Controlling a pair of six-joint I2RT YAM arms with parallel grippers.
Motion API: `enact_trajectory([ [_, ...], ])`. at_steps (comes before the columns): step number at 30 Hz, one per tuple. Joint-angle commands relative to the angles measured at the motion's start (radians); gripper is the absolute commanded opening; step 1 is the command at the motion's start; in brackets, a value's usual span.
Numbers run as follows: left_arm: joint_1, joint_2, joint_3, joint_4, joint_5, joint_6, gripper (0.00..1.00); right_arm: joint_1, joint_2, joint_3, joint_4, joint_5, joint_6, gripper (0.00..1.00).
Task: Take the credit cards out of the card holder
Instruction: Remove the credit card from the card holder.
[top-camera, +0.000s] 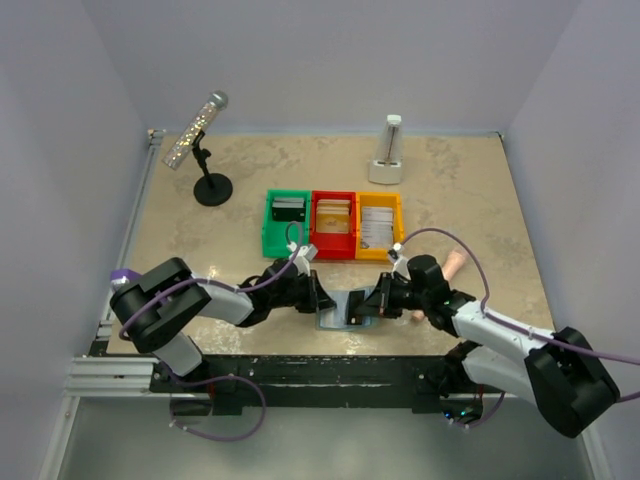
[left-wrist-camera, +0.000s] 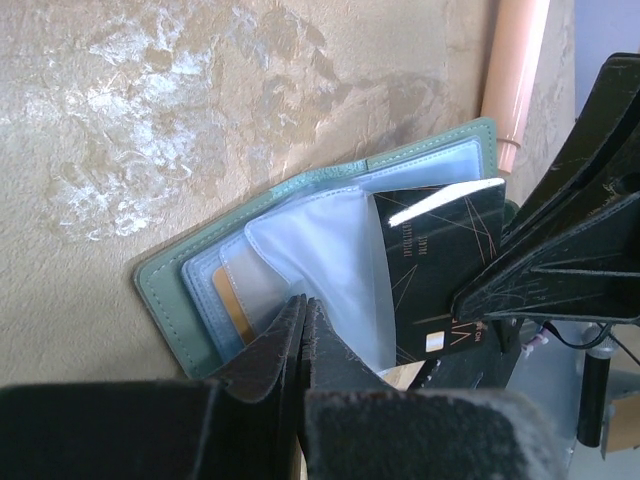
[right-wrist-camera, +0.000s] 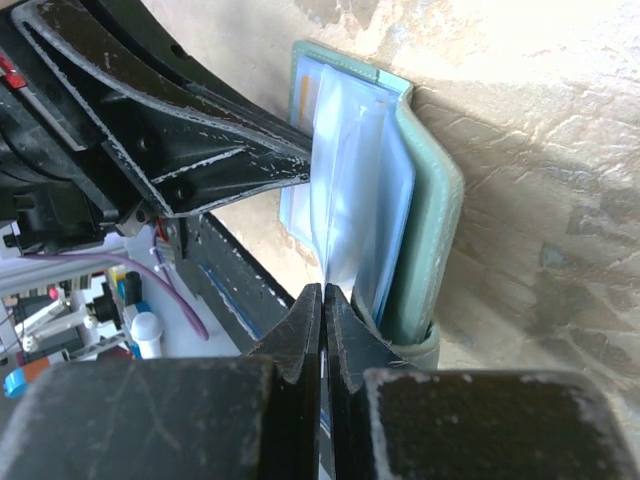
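Note:
The card holder (top-camera: 338, 318) lies open near the table's front edge, pale blue-green with clear pockets (left-wrist-camera: 320, 250). My left gripper (top-camera: 322, 295) comes in from the left and is shut on one clear pocket leaf (left-wrist-camera: 303, 303). From the right, my right gripper (top-camera: 372, 305) is shut (right-wrist-camera: 323, 292) on a dark credit card (left-wrist-camera: 440, 260) with gold lines, its fingers (left-wrist-camera: 540, 270) lying over the card's right edge. A tan card (left-wrist-camera: 232, 305) sits inside a pocket. In the right wrist view the holder (right-wrist-camera: 430, 200) lies on the table and the left fingers (right-wrist-camera: 230, 160) touch its pockets.
Green (top-camera: 287, 222), red (top-camera: 333, 222) and yellow (top-camera: 378, 225) bins holding cards stand in a row behind the holder. A microphone on a stand (top-camera: 197, 130) is at the back left, a white object (top-camera: 388, 150) at the back. A peach tube (top-camera: 452, 265) lies right of the grippers.

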Motion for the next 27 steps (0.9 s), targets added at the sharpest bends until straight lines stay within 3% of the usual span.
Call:
enact_trajectory([
  [1,-0.001,0.021,-0.058,-0.229,-0.081,0.043,0.0,0.0,-0.046,0.064,-0.049,-0.003,-0.037,0.0],
  [14,-0.003,-0.029,-0.053,-0.217,-0.05,0.059,0.0,0.0,-0.154,0.165,-0.337,0.083,-0.162,0.0],
  [16,-0.003,-0.06,-0.041,-0.236,-0.045,0.072,0.07,0.002,-0.169,0.182,-0.367,0.088,-0.181,0.0],
  [22,-0.003,-0.146,0.023,-0.333,-0.029,0.106,0.4,0.002,-0.195,0.252,-0.459,0.105,-0.242,0.0],
  [27,-0.003,-0.218,0.065,-0.381,-0.006,0.115,0.55,0.0,-0.209,0.304,-0.526,0.115,-0.288,0.0],
])
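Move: The black card is already in the right fingers at its outer long edge, its middle about 3 cm left of that hand and 1 cm lower. The open card holder's middle lies some 5 cm left, 2 cm back and 5 cm below the same hand. The pink tube is roughly 14 cm to its right, 3 cm ahead and 4 cm below. From the left hand, whose shut tips are on the holder's clear sleeve, the card is about 6 cm right, 1 cm back and 3 cm up. Upward, almost straight, the right hand draws the black card out of the clear sleeve and away from the holder, rising some 5 cm with a slight drift right and a wrist tilt of about 10 degrees, its pinch kept. The left hand at first keeps its shut tips on the sleeve, then opens them about halfway and lifts off by 2 cm. ##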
